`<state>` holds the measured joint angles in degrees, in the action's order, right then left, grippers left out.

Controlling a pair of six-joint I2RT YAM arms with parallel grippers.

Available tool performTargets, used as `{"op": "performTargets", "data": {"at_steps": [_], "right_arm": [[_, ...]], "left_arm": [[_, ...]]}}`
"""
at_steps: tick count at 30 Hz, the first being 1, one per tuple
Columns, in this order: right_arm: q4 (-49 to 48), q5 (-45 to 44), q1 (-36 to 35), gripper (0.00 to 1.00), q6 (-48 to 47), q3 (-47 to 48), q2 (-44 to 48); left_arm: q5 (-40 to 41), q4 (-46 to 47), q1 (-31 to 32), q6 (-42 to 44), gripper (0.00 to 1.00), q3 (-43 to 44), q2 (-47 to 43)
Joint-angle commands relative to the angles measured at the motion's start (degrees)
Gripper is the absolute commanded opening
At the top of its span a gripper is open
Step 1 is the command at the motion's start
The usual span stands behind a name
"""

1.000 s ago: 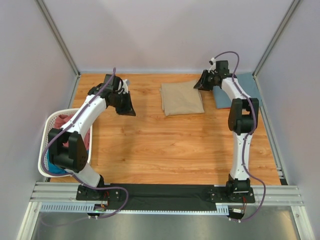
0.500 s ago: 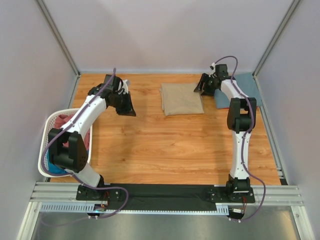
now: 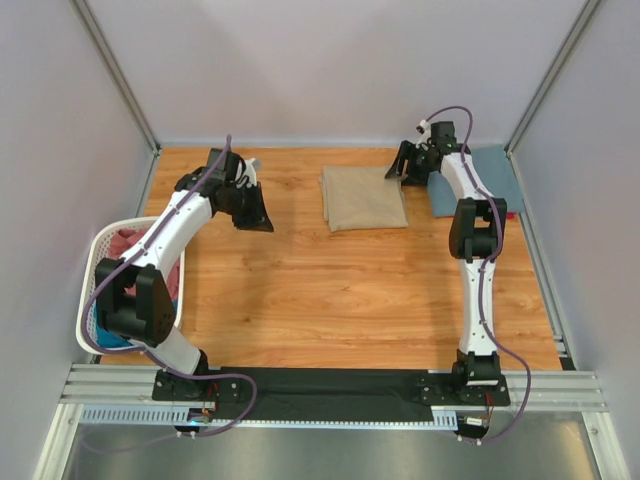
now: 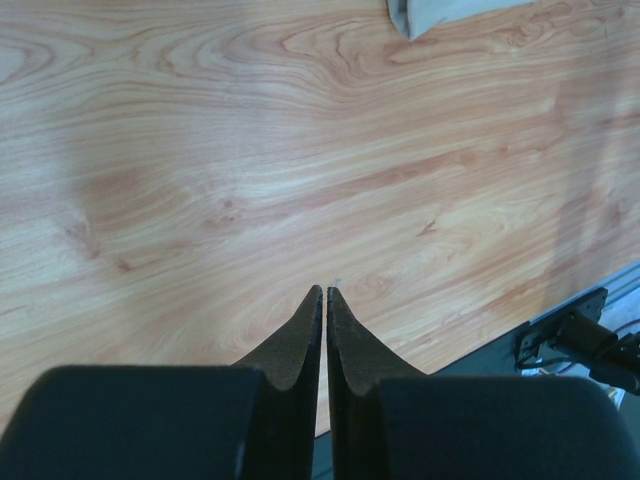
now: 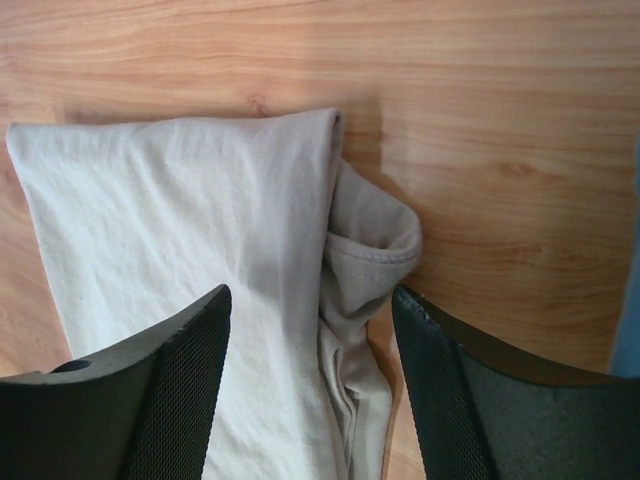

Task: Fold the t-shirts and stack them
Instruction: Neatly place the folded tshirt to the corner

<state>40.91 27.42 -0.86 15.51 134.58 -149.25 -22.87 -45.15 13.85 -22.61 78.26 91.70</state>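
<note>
A tan t-shirt (image 3: pixel 363 197) lies folded flat at the back middle of the table. My right gripper (image 3: pixel 403 165) hovers over its back right corner and is open. In the right wrist view its fingers (image 5: pixel 310 295) stand wide on either side of the tan t-shirt's (image 5: pixel 200 250) layered edge, gripping nothing. A slate blue t-shirt (image 3: pixel 497 165) lies folded under the right arm at the back right. My left gripper (image 3: pixel 258 222) hangs over bare wood left of the tan shirt. It is shut (image 4: pixel 324 290) with nothing between the jaws.
A white slatted basket (image 3: pixel 95 260) stands at the left edge with a pink shirt (image 3: pixel 125 243) and a teal one (image 3: pixel 110 335) inside. White walls enclose the table on three sides. A black strip (image 3: pixel 330 385) runs along the near edge.
My right gripper has opened and moved down towards the tan shirt's corner. The left arm has not moved.
</note>
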Motion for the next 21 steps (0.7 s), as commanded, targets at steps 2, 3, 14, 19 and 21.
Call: {"op": "performTargets", "data": {"at_steps": [2, 3, 14, 19, 21], "right_arm": [[6.3, 4.0, 0.2, 0.67, -2.3, 1.9, -2.7], [6.2, 4.0, 0.2, 0.67, -2.3, 1.3, -2.5], [5.1, 3.9, -2.3, 0.60, -2.1, -1.3, -1.7], [2.3, 3.8, -2.3, 0.38, -1.4, -4.1, -0.3], [2.0, 3.8, -2.7, 0.27, -1.5, -4.6, 0.0]], "left_arm": [[-1.6, 0.8, -0.2, 0.6, 0.10, 0.4, -3.2], [-1.6, 0.7, -0.2, 0.7, 0.10, 0.4, -3.4], [-1.7, 1.1, -0.3, 0.7, 0.09, 0.1, -5.0], [-1.6, 1.1, -0.3, 0.8, 0.09, -0.3, -5.1], [-1.5, 1.3, -0.3, 0.8, 0.09, -0.5, -5.3]]}}
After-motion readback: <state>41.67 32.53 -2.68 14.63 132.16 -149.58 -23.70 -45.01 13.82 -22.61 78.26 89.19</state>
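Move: The tan t-shirt's middle lies about 8 cm to the left of the right hand, some 5 cm nearer the base and a couple of centimetres lower; its right edge already runs between the open fingers, near the far corner. The blue folded stack's middle is roughly 20 cm to that hand's right, about level with it and 2 cm lower. From the left hand, the t-shirt lies some 25 cm right, 11 cm ahead and 15 cm down. Leftward about 3 cm and back some 2 cm, in over the t-shirt's right edge and away from the blue stack, the right hand slides low and sinks a centimetre at the end. Its wide-open fingers close to about half their gap late on, pinching the edge layers just below the far corner. The empty left hand rises some 1.5 cm. ##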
